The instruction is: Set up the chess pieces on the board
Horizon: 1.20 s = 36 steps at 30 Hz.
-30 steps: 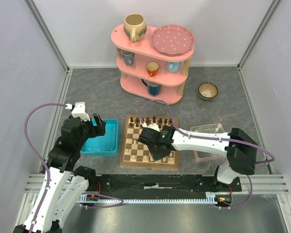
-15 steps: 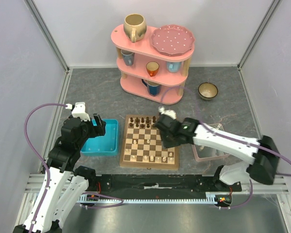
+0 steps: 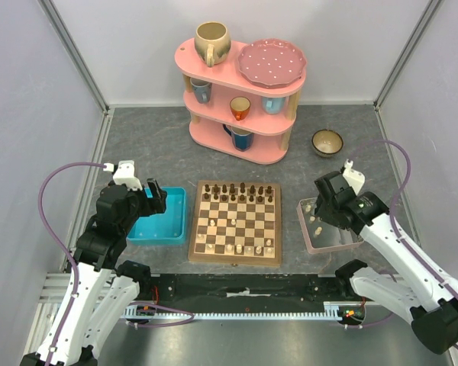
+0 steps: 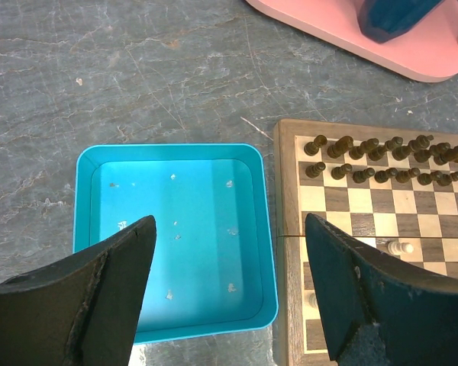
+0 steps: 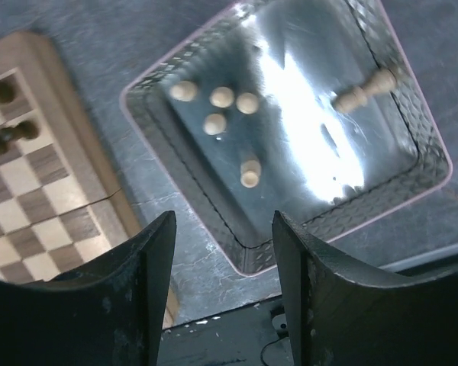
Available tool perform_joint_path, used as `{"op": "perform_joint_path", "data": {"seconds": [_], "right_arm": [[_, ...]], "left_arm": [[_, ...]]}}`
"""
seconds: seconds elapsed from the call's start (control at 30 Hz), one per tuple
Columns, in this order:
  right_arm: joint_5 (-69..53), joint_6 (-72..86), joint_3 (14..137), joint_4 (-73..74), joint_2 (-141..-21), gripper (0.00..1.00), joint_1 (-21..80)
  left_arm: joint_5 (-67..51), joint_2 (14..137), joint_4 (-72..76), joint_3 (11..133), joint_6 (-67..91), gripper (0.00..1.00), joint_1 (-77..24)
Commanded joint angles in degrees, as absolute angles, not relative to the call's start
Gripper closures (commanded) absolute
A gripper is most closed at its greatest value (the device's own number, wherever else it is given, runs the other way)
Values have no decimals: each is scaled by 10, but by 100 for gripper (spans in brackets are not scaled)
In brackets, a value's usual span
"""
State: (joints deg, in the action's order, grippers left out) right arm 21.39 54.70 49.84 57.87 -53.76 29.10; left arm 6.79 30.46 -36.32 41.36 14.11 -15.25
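Observation:
The board (image 3: 196, 229) lies in the middle of the table, with dark chessmen (image 3: 237, 191) along its far two rows. A few pale chess pieces (image 3: 239, 248) stand on its near rows, and one (image 4: 401, 247) shows in the left wrist view. More pale chess pieces (image 5: 214, 123) lie in the clear pink-rimmed tray (image 5: 435, 164), one longer piece (image 5: 362, 91) on its side. My right gripper (image 5: 223, 229) hangs open and empty over that tray's near corner (image 3: 324, 204). My left gripper (image 4: 229, 229) stands wide open and empty above the turquoise tray (image 4: 175, 229).
A pink three-tier shelf (image 3: 240, 99) with cups, a mug and a spotted plate stands at the back. A small bowl (image 3: 327, 142) sits to its right. The turquoise tray (image 3: 159, 217) lies left of the board, close to its edge. Walls close in both sides.
The right arm has swung from over the board's near right squares to above the clear tray, and its jaws have opened wider. The left arm has not moved.

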Motion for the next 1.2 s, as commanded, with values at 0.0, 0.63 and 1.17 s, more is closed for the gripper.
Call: {"op": "perform_joint_path", "data": {"seconds": [0.0, 0.63, 1.17], "right_arm": [[266, 659, 468, 600, -538, 39, 266], [406, 880, 470, 637, -548, 38, 165], [284, 736, 397, 488, -610, 39, 26]], "left_arm": [[56, 303, -344, 413, 150, 15, -156], [57, 300, -344, 412, 150, 15, -162], [60, 297, -344, 411, 150, 15, -164]]}}
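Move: The lone light chess piece lying at the tray's right wall is about 9 cm to the right of the right hand, roughly straight across and some 12 cm below. One pawn stands almost under this hand, about 1 cm back; a cluster of four pawns sits roughly 4 cm ahead and 2 cm left of the hand, down at the same level. From the left hand, the lying piece is some 53 cm to the right, 2 cm back and 19 cm below. Swing the right gripper about 11 cm to the right across the tray, away from the pawns and towards the lying piece by the right wall, turning the wrist some 45 degrees clockwise. Let it dip a little and come back up on the way, then sink to about 5.5 cm below the start, keeping the fingers open and stopping above the tray floor without touching a piece. ##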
